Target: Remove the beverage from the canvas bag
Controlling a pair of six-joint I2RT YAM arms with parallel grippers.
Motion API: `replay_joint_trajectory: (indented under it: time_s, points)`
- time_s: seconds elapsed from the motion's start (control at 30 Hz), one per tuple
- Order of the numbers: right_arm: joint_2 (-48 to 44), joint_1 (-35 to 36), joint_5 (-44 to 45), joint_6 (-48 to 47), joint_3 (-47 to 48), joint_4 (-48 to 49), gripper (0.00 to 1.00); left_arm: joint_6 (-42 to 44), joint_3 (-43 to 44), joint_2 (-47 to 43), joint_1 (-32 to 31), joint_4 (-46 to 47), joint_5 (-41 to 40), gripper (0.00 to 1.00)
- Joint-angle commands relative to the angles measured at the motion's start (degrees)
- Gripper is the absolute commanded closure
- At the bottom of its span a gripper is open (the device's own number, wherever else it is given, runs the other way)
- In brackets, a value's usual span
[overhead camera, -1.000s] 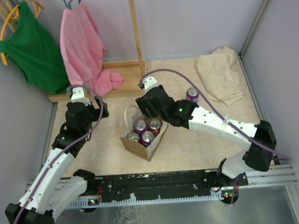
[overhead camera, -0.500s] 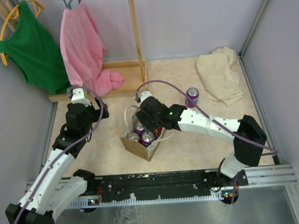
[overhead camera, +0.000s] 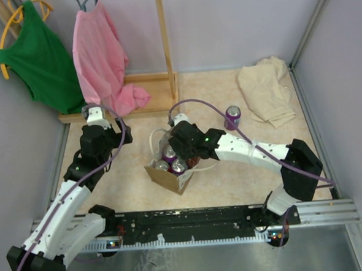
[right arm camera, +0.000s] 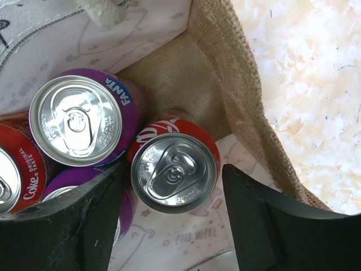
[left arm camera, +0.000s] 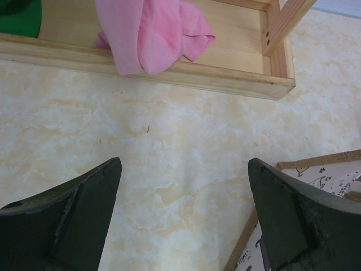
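The tan canvas bag (overhead camera: 164, 176) stands at the table's middle, mouth up, with several cans inside. My right gripper (right arm camera: 174, 212) is open and reaches into the bag's mouth. Its jaws straddle a red cola can (right arm camera: 174, 169) with a gap on each side. A purple Fanta can (right arm camera: 79, 120) stands beside it, and another red can (right arm camera: 14, 169) shows at the left edge. The bag's burlap wall (right arm camera: 225, 84) is just right of the cola can. My left gripper (left arm camera: 183, 217) is open and empty above bare table, left of the bag, whose edge (left arm camera: 316, 169) shows at its right.
A purple can (overhead camera: 232, 116) stands on the table right of the bag. A beige cloth (overhead camera: 264, 90) lies at the back right. A wooden rack base (left arm camera: 169, 73) with a pink garment (overhead camera: 99, 54) and a green garment (overhead camera: 35, 55) is at the back left.
My right gripper has moved from above the bag down into its mouth, over the red cola can. The left arm has not moved.
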Motion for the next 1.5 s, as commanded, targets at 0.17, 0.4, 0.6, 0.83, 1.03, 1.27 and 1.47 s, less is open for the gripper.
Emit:
replay_joint_trajectory:
  time_s: [0.17,0.4,0.6,0.83,1.03,1.27,1.47]
  points:
    - [0.00,0.34,2.96,2.21,0.42,-3.12,0.30,-0.62,-0.70,-0.49,-0.18,1.12,0.44,0.00]
    - [3.74,0.34,1.26,2.67,0.75,-4.43,0.30,-0.80,-0.62,-0.74,-0.18,1.30,0.50,0.00]
    - [8.63,0.33,-0.67,2.76,0.17,-3.16,0.31,-0.95,-0.50,-0.96,-0.17,1.15,0.59,0.00]
    - [13.77,0.33,-2.75,2.46,1.20,-2.17,0.32,-1.02,-0.65,-0.91,-0.18,1.06,0.31,0.00]
    - [14.09,0.35,-3.79,3.69,0.81,-2.97,0.28,-1.00,-0.41,-0.50,-0.13,1.03,0.18,0.00]
    - [12.77,0.38,-3.11,4.60,0.10,-4.33,0.27,-1.00,-0.68,-0.85,-0.17,0.95,0.15,0.00]
    - [12.77,0.33,-2.05,4.83,1.31,-4.39,0.28,-0.67,-0.60,-0.38,-0.19,0.92,0.32,0.00]
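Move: The Coke can in the canvas bag is just beyond the right fingertips: its middle is about 2 cm ahead, 1 cm left and 8 cm below the hand. The purple Fanta can is level with the Coke, some 7 cm to its left. The near purple can is about 4 cm back and 5 cm left of the hand; the second Coke can is 3 cm back, 11 cm left. From the left hand, the Coke can is roughly 25 cm right, 4 cm back and 17 cm down. Lower the right gripper about 6 cm into the bag so its open fingers straddle the Coke can, the left one working down between it and the purple Fanta can. Ease forward, left and down first, some 2 cm each way, then come partly back and sink steeply to the can's sides, tipping the fingers slightly farther down. Keep them open. ##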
